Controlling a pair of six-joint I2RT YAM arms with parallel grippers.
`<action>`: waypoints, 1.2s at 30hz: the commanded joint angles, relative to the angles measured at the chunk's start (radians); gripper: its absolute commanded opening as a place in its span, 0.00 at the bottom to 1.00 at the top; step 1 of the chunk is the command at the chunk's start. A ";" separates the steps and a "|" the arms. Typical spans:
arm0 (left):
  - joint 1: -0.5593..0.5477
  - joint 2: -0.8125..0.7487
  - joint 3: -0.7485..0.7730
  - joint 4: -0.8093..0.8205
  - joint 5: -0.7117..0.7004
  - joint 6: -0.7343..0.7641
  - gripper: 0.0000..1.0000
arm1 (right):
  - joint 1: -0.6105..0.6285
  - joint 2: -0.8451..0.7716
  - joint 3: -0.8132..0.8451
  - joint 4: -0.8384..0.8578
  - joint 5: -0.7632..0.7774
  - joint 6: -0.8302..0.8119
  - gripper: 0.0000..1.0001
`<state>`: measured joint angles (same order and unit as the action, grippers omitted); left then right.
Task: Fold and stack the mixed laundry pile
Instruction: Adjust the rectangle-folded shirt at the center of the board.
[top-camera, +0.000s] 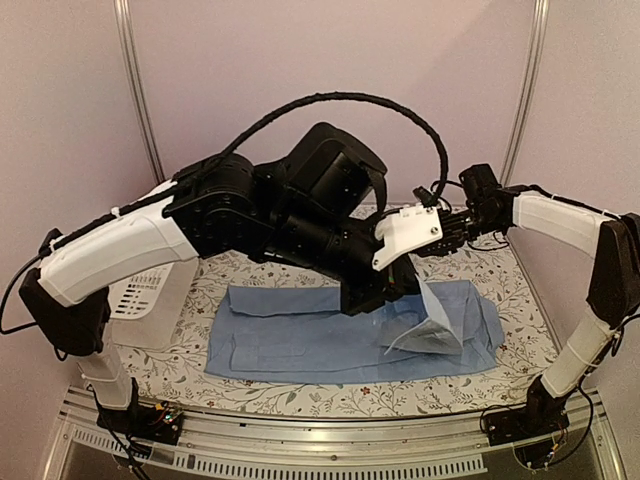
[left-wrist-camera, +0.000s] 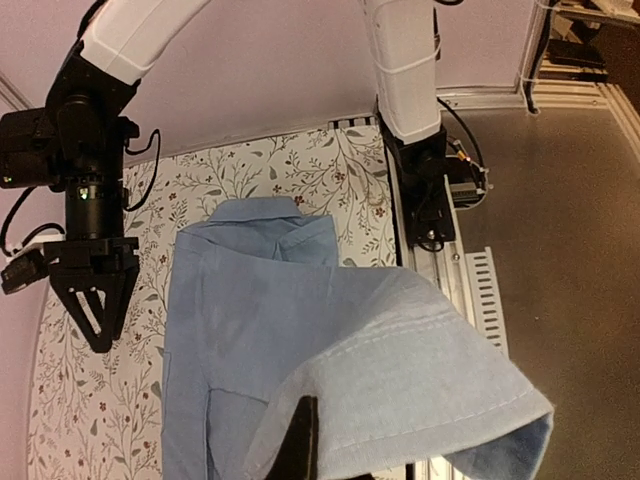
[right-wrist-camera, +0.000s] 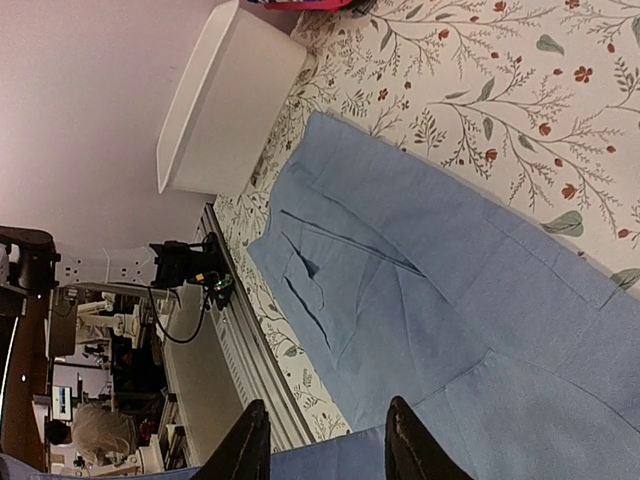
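Observation:
A large pale-blue button shirt lies spread flat across the floral table, the only garment of the laundry pile that shows in the top view. Its right end is raised into a flap. My left gripper reaches across from the left and is shut on that flap's hem; in the left wrist view the hem drapes over the closed dark gripper. My right gripper hovers above the same end with its fingers apart, the cloth edge below them. A sliver of pink-red cloth shows at the basket.
A white plastic basket stands at the table's left, partly under my left arm. The left arm's bulky black links cover the table's middle back. The metal rail runs along the near edge.

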<state>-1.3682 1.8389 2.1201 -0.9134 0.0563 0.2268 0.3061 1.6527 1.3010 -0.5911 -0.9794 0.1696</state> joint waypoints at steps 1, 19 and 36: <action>-0.002 0.019 -0.023 0.046 -0.036 -0.072 0.00 | 0.082 0.045 -0.073 -0.077 0.051 -0.120 0.37; 0.465 -0.317 -0.861 0.588 0.021 -0.738 0.00 | -0.059 0.059 -0.124 -0.063 0.230 -0.027 0.59; 0.637 -0.513 -1.415 0.785 -0.036 -1.093 0.00 | -0.061 0.096 -0.181 -0.041 0.283 -0.030 0.59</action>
<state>-0.7811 1.3819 0.7509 -0.1974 0.0624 -0.7727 0.2420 1.7424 1.1206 -0.6380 -0.7254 0.1410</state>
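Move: The left hand, already gripping a blue shirt edge high over the board, has the shirt's left end about 12 cm ahead, 26 cm left and 33 cm below. The shirt's middle lies some 10 cm ahead, 6 cm left, equally low; the white basket about 21 cm ahead, 52 cm left. The right hand, empty, has the shirt's right back edge about 5 cm to its right, level with it front to back, roughly 18 cm below. Left hand carries its edge forward, then down-left 25 cm towards shirt's left end; right opens, sinking 12 cm. ##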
